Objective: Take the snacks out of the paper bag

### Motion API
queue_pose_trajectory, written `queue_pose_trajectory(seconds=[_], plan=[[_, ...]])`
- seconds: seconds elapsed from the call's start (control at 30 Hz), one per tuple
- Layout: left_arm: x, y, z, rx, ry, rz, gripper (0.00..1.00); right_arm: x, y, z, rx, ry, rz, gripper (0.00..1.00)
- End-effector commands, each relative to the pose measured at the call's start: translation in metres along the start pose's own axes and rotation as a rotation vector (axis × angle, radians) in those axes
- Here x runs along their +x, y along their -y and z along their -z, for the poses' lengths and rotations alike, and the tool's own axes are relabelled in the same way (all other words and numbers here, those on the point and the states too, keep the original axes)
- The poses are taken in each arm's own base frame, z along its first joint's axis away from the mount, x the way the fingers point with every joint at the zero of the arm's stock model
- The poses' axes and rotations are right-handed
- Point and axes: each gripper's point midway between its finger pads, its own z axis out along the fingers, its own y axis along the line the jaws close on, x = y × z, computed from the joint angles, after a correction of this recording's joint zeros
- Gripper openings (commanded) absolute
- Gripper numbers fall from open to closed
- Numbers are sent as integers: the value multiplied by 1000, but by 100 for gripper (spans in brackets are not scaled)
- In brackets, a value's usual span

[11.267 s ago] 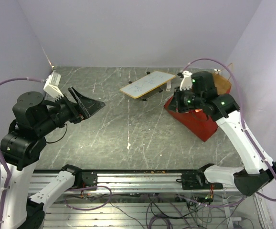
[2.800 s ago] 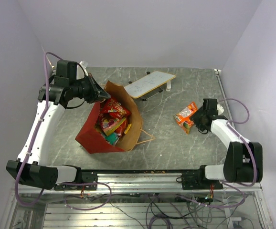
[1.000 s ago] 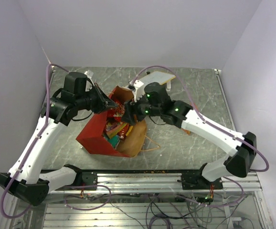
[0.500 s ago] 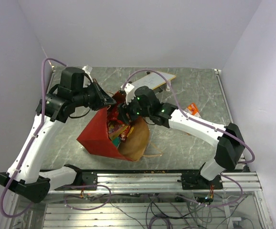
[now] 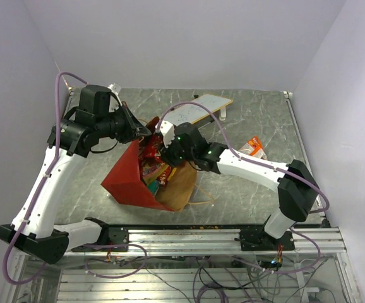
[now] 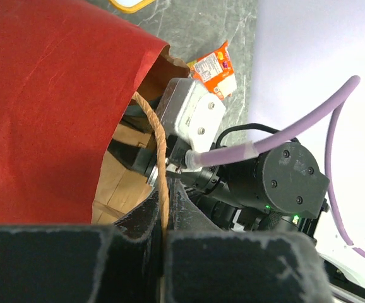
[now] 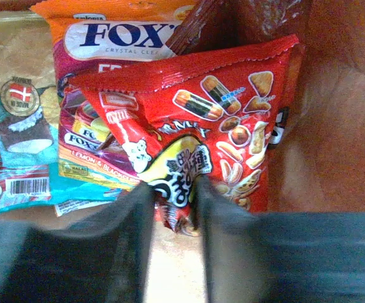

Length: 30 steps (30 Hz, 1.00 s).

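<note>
The paper bag (image 5: 127, 180), red outside and brown inside, lies on its side with its mouth facing up and to the right. My left gripper (image 5: 138, 130) is shut on its string handle (image 6: 154, 132) at the rim and holds the mouth open (image 6: 165, 202). My right gripper (image 5: 159, 153) is inside the bag. In the right wrist view its fingers (image 7: 173, 196) pinch the lower corner of a red snack packet (image 7: 220, 120). An orange Fox's candy pack (image 7: 107, 38) and a teal packet (image 7: 24, 158) lie beside it on the brown inside (image 7: 334, 126).
An orange chip packet (image 5: 253, 146) lies on the table to the right of the bag; it also shows in the left wrist view (image 6: 215, 66). The white tan-edged board (image 5: 198, 108) sits at the back, behind the bag. The right arm spans the table from the right.
My right gripper has pushed further left and deeper into the bag's mouth over the last second. My left gripper still holds the handle, shifted slightly left.
</note>
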Motion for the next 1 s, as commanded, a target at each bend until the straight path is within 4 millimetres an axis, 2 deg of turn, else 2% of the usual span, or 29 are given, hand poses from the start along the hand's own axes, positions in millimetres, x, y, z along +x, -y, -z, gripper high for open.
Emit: queue_pose_trajectory(seconds=[0.0,0.1,0.2,0.33,0.53,0.67,0.73,0.83,0.9,0.97], plan=[[-7,6,12,22,47,-19,7,-17,1,2,13,36,14,19],[-7,5,10,27,47,2,7,-21,-1,9,13,37,-22,8],[-8,4,12,21,59,12,7,-29,-6,22,-5,58,-45,1],[-10,1,15,6,73,5,7,-38,-12,48,-21,84,-83,0],[-16,-6,15,-28,76,-8,7,-51,-19,99,-17,147,-182,0],[-19,-5,14,-27,77,-6,7,-70,-19,136,4,237,-274,0],[-21,-5,14,-26,85,-2,7,-77,-14,154,41,266,-295,0],[-22,-3,12,-16,85,5,7,-79,6,180,169,289,-322,0],[-21,-1,11,1,83,7,7,-74,25,197,292,295,-350,0],[-20,-1,10,12,79,8,7,-59,47,212,437,289,-407,0]])
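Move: The red snack packet fills the view just ahead of the right fingertips inside the bag, its middle about 3 cm to the left of the hand point and level in reach and height. The Fox's packet lies some 5 cm back and 5 cm left of that hand, the teal packet roughly 10 cm back and 4 cm left, both a little lower. From the left hand, the red packet is about 18 cm below, 5 cm right and 1 cm ahead. Close the half-shut right fingers fully to pinch the near part of the red snack packet, then lift it about 16 cm up out of the bag's mouth. Ease back on the way up and swing increasingly right, some 10 cm in all, tipping the fingers up by roughly 20 degrees and turning clockwise. Keep the left gripper shut on the twine handle, letting it drift slightly left. ##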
